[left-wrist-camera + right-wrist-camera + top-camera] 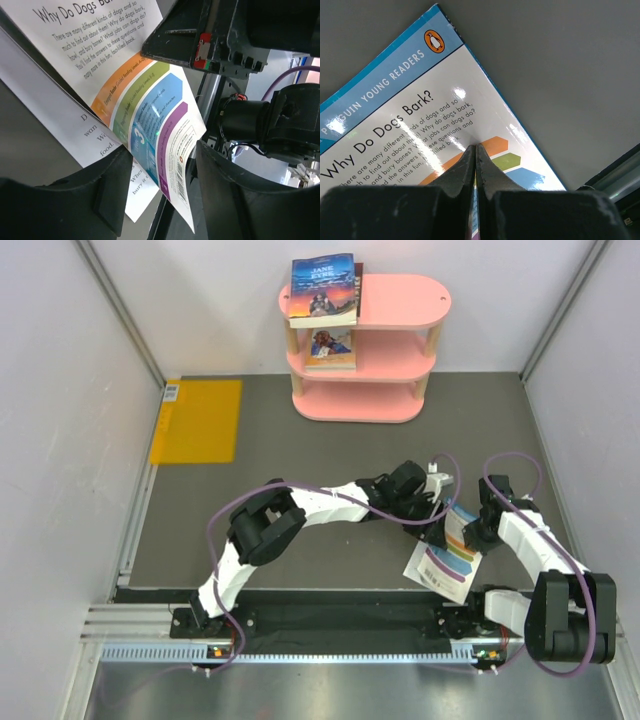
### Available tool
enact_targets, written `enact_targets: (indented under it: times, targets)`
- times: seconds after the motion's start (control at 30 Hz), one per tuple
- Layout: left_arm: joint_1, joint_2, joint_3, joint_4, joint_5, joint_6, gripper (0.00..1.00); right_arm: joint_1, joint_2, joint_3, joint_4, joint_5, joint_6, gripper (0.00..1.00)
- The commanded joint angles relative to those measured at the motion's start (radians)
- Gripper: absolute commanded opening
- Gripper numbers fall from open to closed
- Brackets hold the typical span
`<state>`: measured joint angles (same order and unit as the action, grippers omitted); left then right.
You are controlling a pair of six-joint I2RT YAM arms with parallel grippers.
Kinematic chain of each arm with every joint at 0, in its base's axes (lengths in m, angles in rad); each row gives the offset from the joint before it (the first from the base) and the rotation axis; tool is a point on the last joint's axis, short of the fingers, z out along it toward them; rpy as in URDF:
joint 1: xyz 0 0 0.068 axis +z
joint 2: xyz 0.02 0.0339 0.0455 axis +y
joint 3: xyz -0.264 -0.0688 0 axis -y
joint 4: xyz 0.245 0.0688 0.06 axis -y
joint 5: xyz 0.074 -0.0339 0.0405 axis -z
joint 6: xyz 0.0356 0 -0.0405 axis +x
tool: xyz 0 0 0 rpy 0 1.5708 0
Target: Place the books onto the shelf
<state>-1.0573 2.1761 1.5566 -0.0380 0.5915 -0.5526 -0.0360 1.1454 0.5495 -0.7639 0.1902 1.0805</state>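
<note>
A white colour-striped book (452, 558) lies open on the grey table near the right arm. Its back cover (150, 110) is lifted and curls upward. My right gripper (476, 146) is shut on that cover (420, 100), pressing down on it at the coloured stripes. My left gripper (165, 160) stands open with the cover's barcode corner hanging between its jaws. From above, both grippers (443, 498) (472, 530) are at the book's middle, on either side. On the pink shelf (400, 300), a blue sunset book (322, 285) lies on the top board and another book (330, 348) on the middle board.
A flat yellow-orange rectangle (197, 421) lies on the floor at the far left. White walls close in both sides. A metal rail (300, 625) runs along the near edge, carrying both arm bases. The right arm's wrist (260, 120) sits close to my left fingers.
</note>
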Motion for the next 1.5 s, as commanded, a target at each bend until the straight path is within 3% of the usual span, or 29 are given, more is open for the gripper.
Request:
enact_targets:
  times: [0.0,0.33,0.4,0.5,0.7,0.77,0.8,0.9,0.97,1.0,1.1,1.17,1.47]
  targets:
    - [-0.017,0.048,0.063,-0.02,0.03,0.003,0.56,0.002,0.045,-0.072,0.173,-0.109,0.035,0.0]
    - [-0.017,0.126,0.138,-0.152,0.019,0.039,0.43,0.002,0.037,-0.06,0.172,-0.1,0.003,0.0]
    - [-0.017,0.136,0.143,-0.158,0.028,0.043,0.34,0.002,0.033,-0.059,0.172,-0.1,-0.005,0.0]
    - [-0.017,0.146,0.16,-0.163,0.059,0.042,0.0,0.002,0.033,-0.046,0.183,-0.104,-0.031,0.0]
    - [0.0,0.113,0.143,-0.172,0.042,0.062,0.0,0.002,0.071,0.033,0.222,-0.179,-0.243,0.0]
    - [0.029,0.084,0.119,-0.172,0.025,0.062,0.0,0.002,0.051,0.041,0.291,-0.296,-0.356,0.0]
    - [0.043,0.076,0.109,-0.174,0.019,0.06,0.0,0.002,0.036,0.043,0.331,-0.329,-0.379,0.03]
    - [0.103,0.036,0.062,-0.171,0.017,0.065,0.0,0.002,-0.093,0.026,0.409,-0.411,-0.418,0.23]
    - [0.151,0.002,0.022,-0.158,0.027,0.068,0.0,0.002,-0.197,0.021,0.423,-0.413,-0.419,0.53]
    - [0.164,-0.012,0.01,-0.157,0.031,0.072,0.0,0.002,-0.222,0.014,0.44,-0.413,-0.421,0.73]
    - [0.212,-0.061,-0.02,-0.157,0.051,0.095,0.0,0.002,-0.272,-0.009,0.469,-0.435,-0.426,0.94]
    - [0.235,-0.096,-0.023,-0.16,0.06,0.108,0.0,0.002,-0.269,-0.029,0.495,-0.478,-0.421,0.99]
    - [0.29,-0.191,-0.056,-0.051,0.155,0.031,0.0,0.002,-0.236,-0.217,0.856,-0.702,-0.321,1.0]
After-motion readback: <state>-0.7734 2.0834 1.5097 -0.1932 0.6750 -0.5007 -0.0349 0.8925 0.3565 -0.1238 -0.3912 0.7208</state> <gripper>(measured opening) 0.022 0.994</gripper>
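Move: The dog book lies under both hands. Its middle is about 4 cm to the left hand's right, 2 cm back and 5 cm below, with the raised left edge already between that hand's open fingers. The shelf's lowest board is some 27 cm ahead of the left hand and 16 cm to its left, and the table's near edge about 10 cm back. The right hand's shut tips rest on the cover; the book's middle lies roughly 4 cm left of them and 3 cm back. Down some 3 cm goes the left hand, its fingers closing on the raised cover and pages at the book's left edge; then it drags them about 10 cm forward and 9 cm left, rising at the end. The right hand first keeps its shut tips on the cover, then swings up and forward, opens wide and comes back down leftward at the book's right edge, tilted up some 40 degrees and turned counter-clockwise. ##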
